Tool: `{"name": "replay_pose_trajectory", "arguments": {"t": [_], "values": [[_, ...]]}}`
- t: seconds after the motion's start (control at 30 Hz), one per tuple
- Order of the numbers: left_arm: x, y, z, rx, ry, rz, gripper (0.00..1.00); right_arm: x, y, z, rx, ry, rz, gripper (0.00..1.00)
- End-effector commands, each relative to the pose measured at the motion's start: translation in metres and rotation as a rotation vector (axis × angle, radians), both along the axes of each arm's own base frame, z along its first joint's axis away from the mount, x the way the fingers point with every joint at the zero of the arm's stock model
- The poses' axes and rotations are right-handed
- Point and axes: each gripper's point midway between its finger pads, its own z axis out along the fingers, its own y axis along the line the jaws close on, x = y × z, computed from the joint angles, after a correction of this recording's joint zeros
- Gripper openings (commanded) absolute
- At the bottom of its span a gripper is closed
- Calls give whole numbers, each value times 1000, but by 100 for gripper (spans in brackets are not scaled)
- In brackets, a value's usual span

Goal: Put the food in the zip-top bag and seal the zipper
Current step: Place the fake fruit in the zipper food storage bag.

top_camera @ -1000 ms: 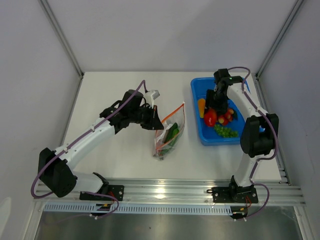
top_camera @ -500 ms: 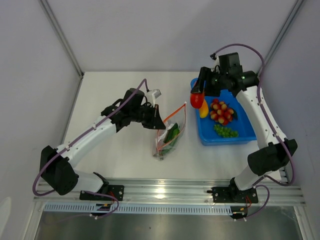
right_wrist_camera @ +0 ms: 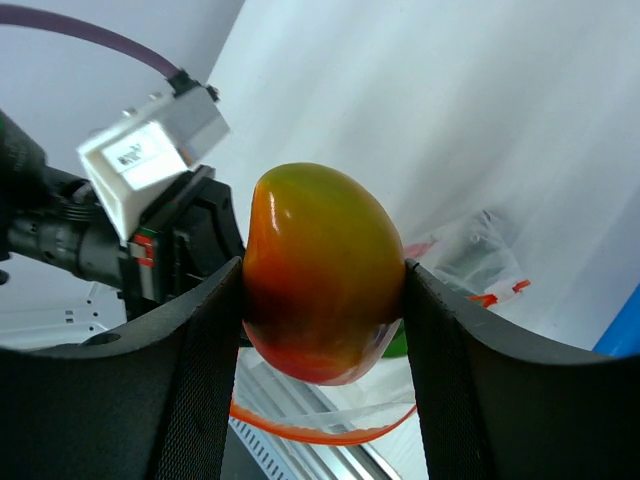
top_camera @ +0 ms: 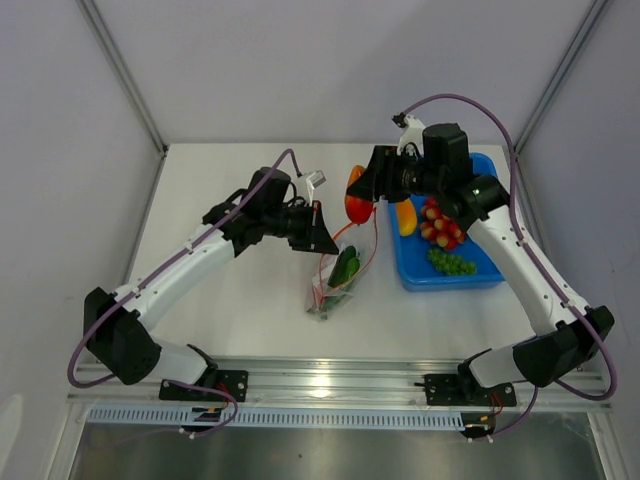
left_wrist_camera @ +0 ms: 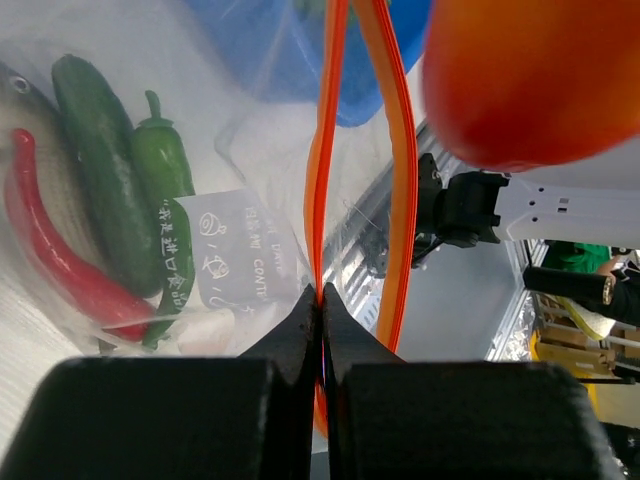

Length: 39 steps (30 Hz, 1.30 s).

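Note:
The clear zip-top bag (top_camera: 338, 278) lies mid-table and holds a green cucumber (left_wrist_camera: 95, 150), a green chilli (left_wrist_camera: 165, 190), a red pepper (left_wrist_camera: 50, 240) and a grey fish (left_wrist_camera: 14, 84). My left gripper (top_camera: 327, 238) is shut on one lip of the orange-red zipper (left_wrist_camera: 322, 180), lifting it so the mouth gapes. My right gripper (top_camera: 357, 202) is shut on a red-orange mango (right_wrist_camera: 322, 270), which hangs just above and behind the open mouth. The other zipper lip (right_wrist_camera: 320, 433) curves below the fruit.
A blue tub (top_camera: 478, 278) stands at the right with red-yellow cherry tomatoes (top_camera: 440, 224), green grapes (top_camera: 452, 264) and a yellow-orange piece (top_camera: 406, 216). Metal frame posts rise at the back corners. A rail runs along the near edge.
My right arm lifted the mango out of the blue tub and carried it left to the bag's mouth. My left gripper kept hold of the zipper lip and raised it, widening the mouth.

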Motion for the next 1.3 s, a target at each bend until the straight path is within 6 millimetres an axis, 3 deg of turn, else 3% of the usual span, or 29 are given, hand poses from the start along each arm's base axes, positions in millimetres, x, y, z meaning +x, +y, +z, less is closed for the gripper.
{"name": "replay_pose_trajectory", "arguments": {"t": [0.0,0.27,0.57,0.8,0.83,0.87,1.0,1.03,1.07,1.27], "values": [[0,-7,26,-75,18,-9,1,-3,2,12,29,-62,-7,0],[0,-10,29,-91,38,2,1,-22,2,-22,2,0,-20,0],[10,-12,34,-85,43,23,1,-43,-6,-38,-11,27,-25,2],[14,-16,42,-100,48,18,1,-41,-7,-59,-46,66,-45,9],[15,-15,41,-99,53,19,1,-40,-7,-62,-51,74,-49,14],[14,-16,41,-102,56,13,1,-39,-6,-69,-64,92,-48,30],[14,-15,35,-92,68,5,1,-32,-5,-78,-92,137,-66,62],[13,-15,33,-87,72,4,1,-30,-5,-77,-92,133,-74,77],[12,-14,30,-82,75,2,1,-28,-5,-75,-90,130,-81,82],[11,-14,17,-74,101,0,1,-24,-2,-71,-107,147,-80,85]]}}
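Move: The right hand holds the red-orange fruit above the bag; the middle of the bag's open mouth lies about 6 cm back from that hand, level sideways, some 12 cm below. The left gripper's tips, pinching the rim, are roughly 8 cm back, 5 cm left and 11 cm below; the cucumber in the bag is 7 cm back, 2 cm left, 24 cm down. From the left hand the mouth's middle is about 2 cm ahead, 5 cm right, 1 cm below. The right hand, still gripping the red-orange fruit, carries it down and back some 5 cm each way to the bag's mouth. It then sinks about 5 cm more, easing slightly forward and tipping down some 10 degrees, and opens its fingers to let go. The left gripper keeps the orange rim pinched, lifting a centimetre or two. ##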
